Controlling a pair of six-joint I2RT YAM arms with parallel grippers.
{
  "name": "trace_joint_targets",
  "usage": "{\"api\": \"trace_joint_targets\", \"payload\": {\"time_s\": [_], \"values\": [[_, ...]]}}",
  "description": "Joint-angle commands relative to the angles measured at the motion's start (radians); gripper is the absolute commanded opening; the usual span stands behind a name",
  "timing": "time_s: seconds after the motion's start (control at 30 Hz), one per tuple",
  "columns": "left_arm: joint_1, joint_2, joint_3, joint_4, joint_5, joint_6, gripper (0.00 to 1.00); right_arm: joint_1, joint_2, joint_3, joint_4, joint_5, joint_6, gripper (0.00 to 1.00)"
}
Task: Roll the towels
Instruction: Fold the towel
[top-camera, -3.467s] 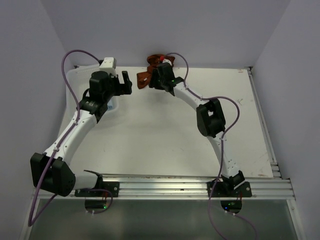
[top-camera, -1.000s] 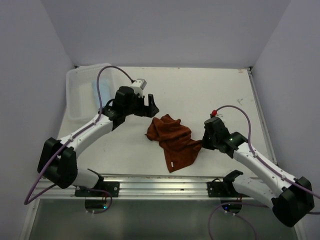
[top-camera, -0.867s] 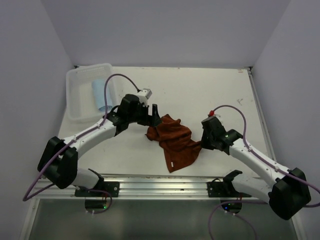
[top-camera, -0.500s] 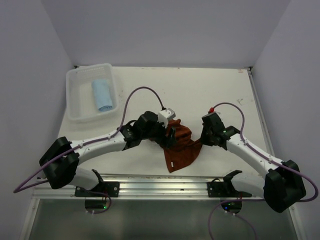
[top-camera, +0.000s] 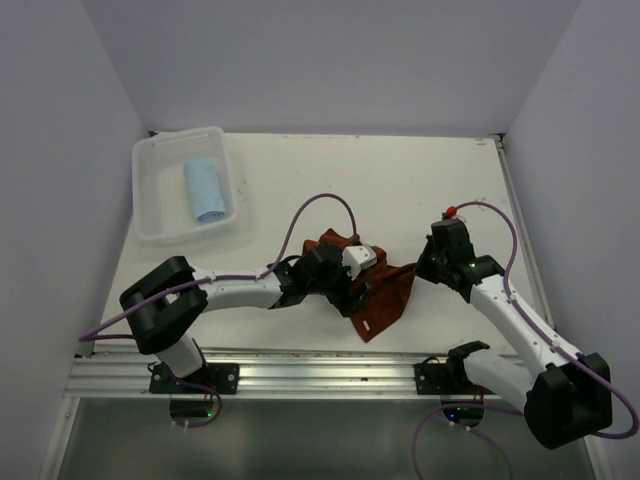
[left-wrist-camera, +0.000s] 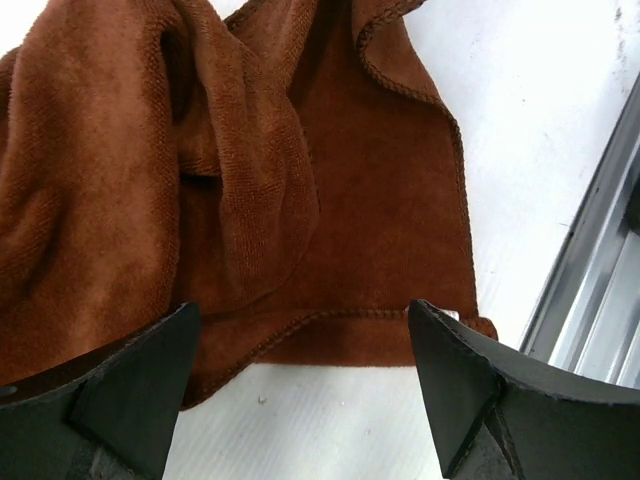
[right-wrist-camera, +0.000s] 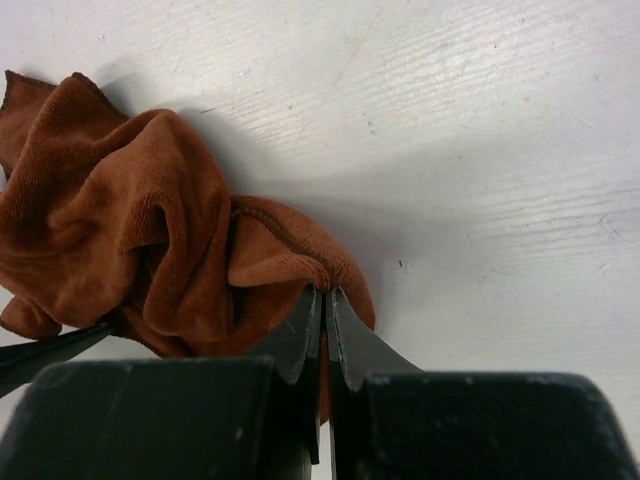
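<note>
The rust towel (top-camera: 385, 292) lies crumpled near the table's front edge, one flat part spread toward the rail. My left gripper (top-camera: 353, 288) hovers open over its left part. In the left wrist view the towel (left-wrist-camera: 330, 180) has a hemmed edge running between the wide-apart fingertips (left-wrist-camera: 170, 350), and nothing is gripped. My right gripper (top-camera: 422, 270) is shut on the towel's right corner. The right wrist view shows a pinched fold of the towel (right-wrist-camera: 150, 230) between the closed jaws of that gripper (right-wrist-camera: 325, 292). The light blue towel (top-camera: 205, 190) lies rolled in the basket.
The white mesh basket (top-camera: 150, 160) stands at the back left corner. An aluminium rail (top-camera: 330, 365) runs along the near edge, just in front of the rust towel. Walls close in the table on the left, back and right.
My left arm has swung from beside the basket to right above the rust towel. The right gripper has dragged its corner to the right, shifting and bunching the cloth.
</note>
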Motion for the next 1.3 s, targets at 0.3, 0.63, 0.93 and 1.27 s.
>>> {"api": "trace_joint_targets", "payload": {"time_s": [0.3, 0.63, 0.93, 1.27], "values": [[-0.027, 0.146, 0.106, 0.178, -0.104, 0.014, 0.8, -0.043, -0.009, -0.01, 0.029, -0.089, -0.046, 0.0], [-0.029, 0.248, 0.154, 0.146, -0.187, 0.026, 0.35, -0.087, -0.003, -0.023, 0.069, -0.163, -0.048, 0.0], [-0.029, 0.059, 0.158, 0.014, -0.384, 0.032, 0.02, -0.112, -0.006, 0.016, 0.057, -0.163, -0.066, 0.0], [0.054, -0.334, 0.276, -0.393, -0.587, -0.09, 0.02, -0.169, 0.15, 0.357, -0.055, -0.062, -0.161, 0.0]]}}
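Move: The brown towel's fold that the open left fingers go for lies about 4 cm ahead of the left hand, 3 cm to its right and 5 cm below. The bunched part of the towel is some 11 cm ahead and 4 cm left of that hand, the label corner about 8 cm back and 3 cm right, both on the table roughly 5 to 6 cm below it. From the right hand, which already holds a towel corner, the fold is about 15 cm left, 2 cm back and 7 cm below. The left hand eases forward, a little to its right and some 4 cm down onto the brown towel, shuts its wide-open fingers on the fold, then lifts it fast by about 19 cm, drifting forward and left, away from the right hand, while the wrist turns counter-clockwise and tips up by some 30 degrees in all. The right hand keeps its pinch on the corner, almost still until the left has closed, and then rises and pushes forward about 5 cm each, carrying that corner along. ##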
